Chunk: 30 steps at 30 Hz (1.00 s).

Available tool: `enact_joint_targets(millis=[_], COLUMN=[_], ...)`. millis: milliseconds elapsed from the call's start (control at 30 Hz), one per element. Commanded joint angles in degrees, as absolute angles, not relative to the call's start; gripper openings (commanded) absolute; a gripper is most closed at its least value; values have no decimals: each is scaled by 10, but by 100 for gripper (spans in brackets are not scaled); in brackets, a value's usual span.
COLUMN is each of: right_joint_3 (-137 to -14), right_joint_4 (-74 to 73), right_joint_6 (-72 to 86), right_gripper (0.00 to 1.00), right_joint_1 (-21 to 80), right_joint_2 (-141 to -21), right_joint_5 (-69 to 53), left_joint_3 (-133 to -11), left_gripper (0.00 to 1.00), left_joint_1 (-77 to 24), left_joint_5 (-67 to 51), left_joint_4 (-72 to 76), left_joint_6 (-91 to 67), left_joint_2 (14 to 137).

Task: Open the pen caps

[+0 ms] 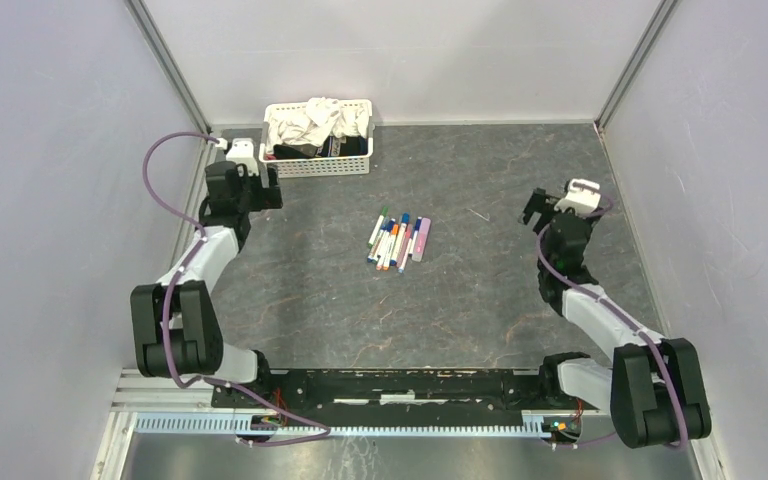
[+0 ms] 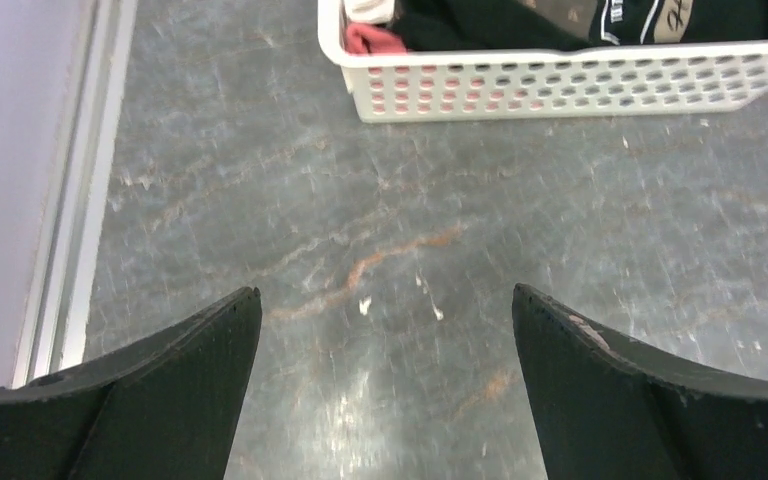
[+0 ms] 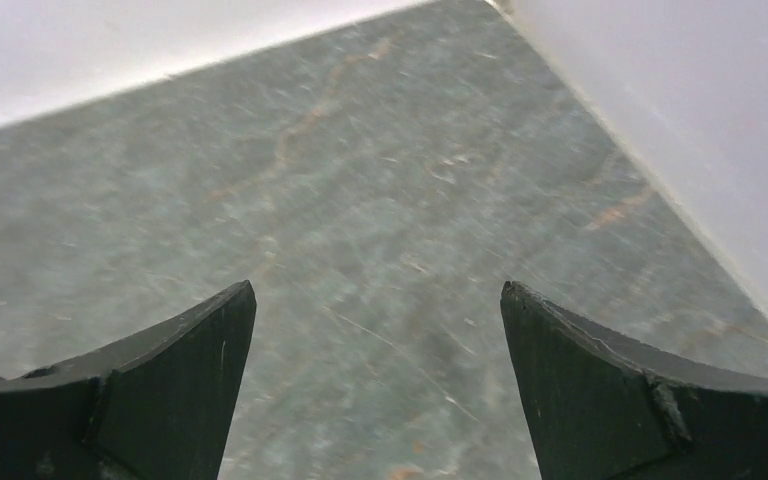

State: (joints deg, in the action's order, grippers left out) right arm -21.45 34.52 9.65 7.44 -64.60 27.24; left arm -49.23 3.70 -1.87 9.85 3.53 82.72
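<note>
Several pens [image 1: 397,241] with white barrels and coloured caps lie side by side in a bunch at the middle of the table, one wider lilac-pink pen [image 1: 421,239] at the right of the bunch. The caps sit on the pens. My left gripper [image 1: 265,190] is open and empty at the far left, just in front of the basket; in the left wrist view [image 2: 385,300] only bare table lies between its fingers. My right gripper [image 1: 537,207] is open and empty at the right, far from the pens; in the right wrist view [image 3: 378,290] it is over bare table.
A white perforated basket [image 1: 362,165] of cloths stands at the back left; its front wall shows in the left wrist view [image 2: 560,85]. Pale walls close the table on the left, back and right. A metal rail [image 2: 70,230] runs along the left edge.
</note>
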Motion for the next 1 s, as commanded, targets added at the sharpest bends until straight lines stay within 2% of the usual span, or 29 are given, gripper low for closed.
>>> enact_joint_targets(millis=[0, 167, 433, 700, 900, 967], right_joint_3=[-284, -395, -507, -604, -616, -611], right_joint_4=[199, 84, 47, 6, -17, -17], right_joint_6=[201, 192, 199, 208, 220, 223], right_gripper=[98, 98, 98, 78, 63, 61], right_joint_1=[75, 184, 300, 366, 375, 376], right_joint_2=[-657, -754, -903, -1014, -1050, -1054], right_joint_5=[164, 193, 134, 143, 174, 185], left_joint_3=[-551, -625, -656, -639, -639, -643], left_gripper=[100, 100, 100, 100, 100, 100], left_joint_1=[46, 47, 48, 47, 47, 47], left_joint_5=[-82, -117, -129, -134, -149, -150], left_joint_4=[-87, -187, -261, -297, -316, -323], left_joint_6=[64, 59, 70, 82, 98, 100], left_joint_2=[793, 799, 805, 791, 771, 769])
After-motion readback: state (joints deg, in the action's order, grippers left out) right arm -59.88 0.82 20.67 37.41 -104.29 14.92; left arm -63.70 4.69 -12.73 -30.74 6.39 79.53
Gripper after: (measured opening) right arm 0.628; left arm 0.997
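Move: The lilac highlighter, outermost in the row of pens, lies about 29 cm to the right hand's left, some 2 cm farther out and roughly 16 cm lower. A thin blue-capped pen lies against it, about 2 cm to its left; the thick blue-capped marker is some 5 cm left of it, and the green-capped marker about 9 cm left and 3 cm farther out. From the left hand the highlighter lies about 35 cm right, 6 cm back and 16 cm below. The lilac highlighter is what the right hand swoops to: about 28 cm left, sinking some 11 cm after a tiny rise, while it tips downward and turns counter-clockwise, each by about 35 degrees. Its wide-open fingers narrow to some two thirds, held above the highlighter without touching. The left hand, open, backs away from the basket, drifting slightly right and tipping down. ##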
